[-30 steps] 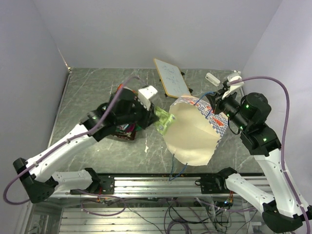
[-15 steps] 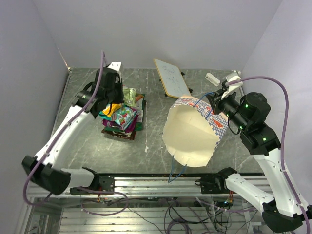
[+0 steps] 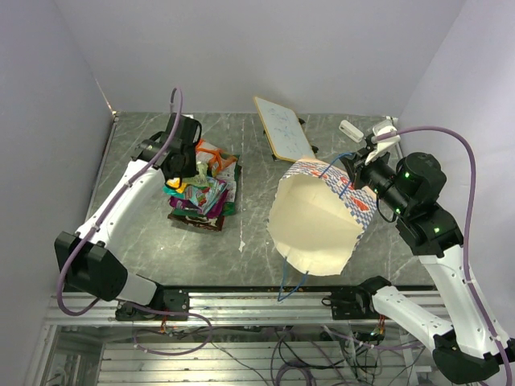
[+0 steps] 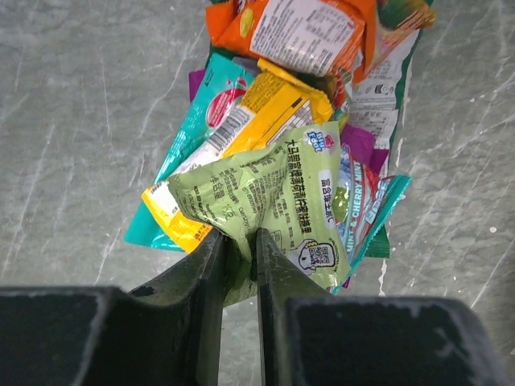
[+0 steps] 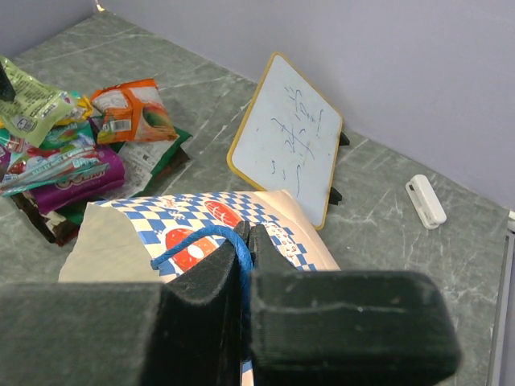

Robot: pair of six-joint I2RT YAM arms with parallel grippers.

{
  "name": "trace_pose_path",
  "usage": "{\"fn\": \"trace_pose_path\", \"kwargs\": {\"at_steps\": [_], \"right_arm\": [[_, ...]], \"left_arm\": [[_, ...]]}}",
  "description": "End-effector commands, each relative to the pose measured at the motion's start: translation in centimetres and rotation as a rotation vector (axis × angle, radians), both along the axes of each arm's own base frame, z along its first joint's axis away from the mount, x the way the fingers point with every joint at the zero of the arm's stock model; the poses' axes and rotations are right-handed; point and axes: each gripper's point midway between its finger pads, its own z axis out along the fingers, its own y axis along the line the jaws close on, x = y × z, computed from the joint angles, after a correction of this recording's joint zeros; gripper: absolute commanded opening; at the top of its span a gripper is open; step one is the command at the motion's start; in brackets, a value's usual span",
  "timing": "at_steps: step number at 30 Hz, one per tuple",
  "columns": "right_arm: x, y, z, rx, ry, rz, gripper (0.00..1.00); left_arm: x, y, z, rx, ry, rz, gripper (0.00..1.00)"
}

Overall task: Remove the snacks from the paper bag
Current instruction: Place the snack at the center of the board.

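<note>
A pile of snacks (image 3: 203, 195) in orange, teal, yellow and magenta lies on the table's left side. My left gripper (image 4: 239, 237) hangs over that pile, shut on the crumpled edge of a light green snack packet (image 4: 278, 193). From above, the left gripper (image 3: 191, 165) sits at the pile's far-left edge. The paper bag (image 3: 318, 217), checkered blue and white outside and cream inside, stands tilted with its mouth open toward the left. My right gripper (image 5: 249, 233) is shut on the bag's blue cord handle (image 5: 197, 240), holding up the rim (image 5: 201, 211).
A white board (image 3: 283, 129) with a yellow frame leans at the back centre, behind the bag. A small white clip-like object (image 3: 349, 127) lies near the back right. Walls close the table at left and back; a metal rail (image 3: 257, 301) runs along the near edge.
My left arm swung left from the bag's mouth to the pile, carrying the green packet with it. The right arm and the bag have not moved.
</note>
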Motion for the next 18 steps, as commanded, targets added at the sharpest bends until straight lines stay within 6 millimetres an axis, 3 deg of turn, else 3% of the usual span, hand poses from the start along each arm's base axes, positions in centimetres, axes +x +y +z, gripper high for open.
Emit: {"fn": "trace_pose_path", "kwargs": {"at_steps": [1,11,15,18], "right_arm": [[-0.1,-0.2,0.7,0.002,-0.028,-0.004,0.00],[-2.3,3.4,2.1,0.037,-0.025,0.232,0.00],[-3.1,3.2,2.9,0.072,0.047,0.221,0.00],[-4.8,3.5,4.7,0.114,0.021,0.268,0.00]], "left_arm": [[-1.1,0.0,-1.9,-0.032,0.056,0.016,0.08],[-1.6,-0.2,-6.4,-0.079,0.156,0.060,0.29],[-1.7,-0.2,-5.7,-0.083,0.147,0.060,0.47],[-1.6,-0.2,-4.6,-0.098,0.120,0.062,0.59]]}}
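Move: The left gripper still pinches the green snack. The top of the snack pile, where it is to go, lies about 2 cm back, 1 cm right and 9 cm below. From the left hand, the orange snack is 8 cm ahead, 5 cm right, and the yellow one 2 cm ahead, 2 cm left; both are some 10 cm lower. The shut right gripper holds the blue handle; from it the pile top is roughly 31 cm left, 4 cm ahead and 26 cm down. Lower the left gripper about 6 cm onto the snack pile, easing back some 2 cm and tipping the fingers a little further down, then open them to let go of the green snack. Meanwhile keep the right gripper shut on the bag's blue handle, carrying it about 3 cm left, 2 cm back and 2 cm up while turning slightly counter-clockwise. ##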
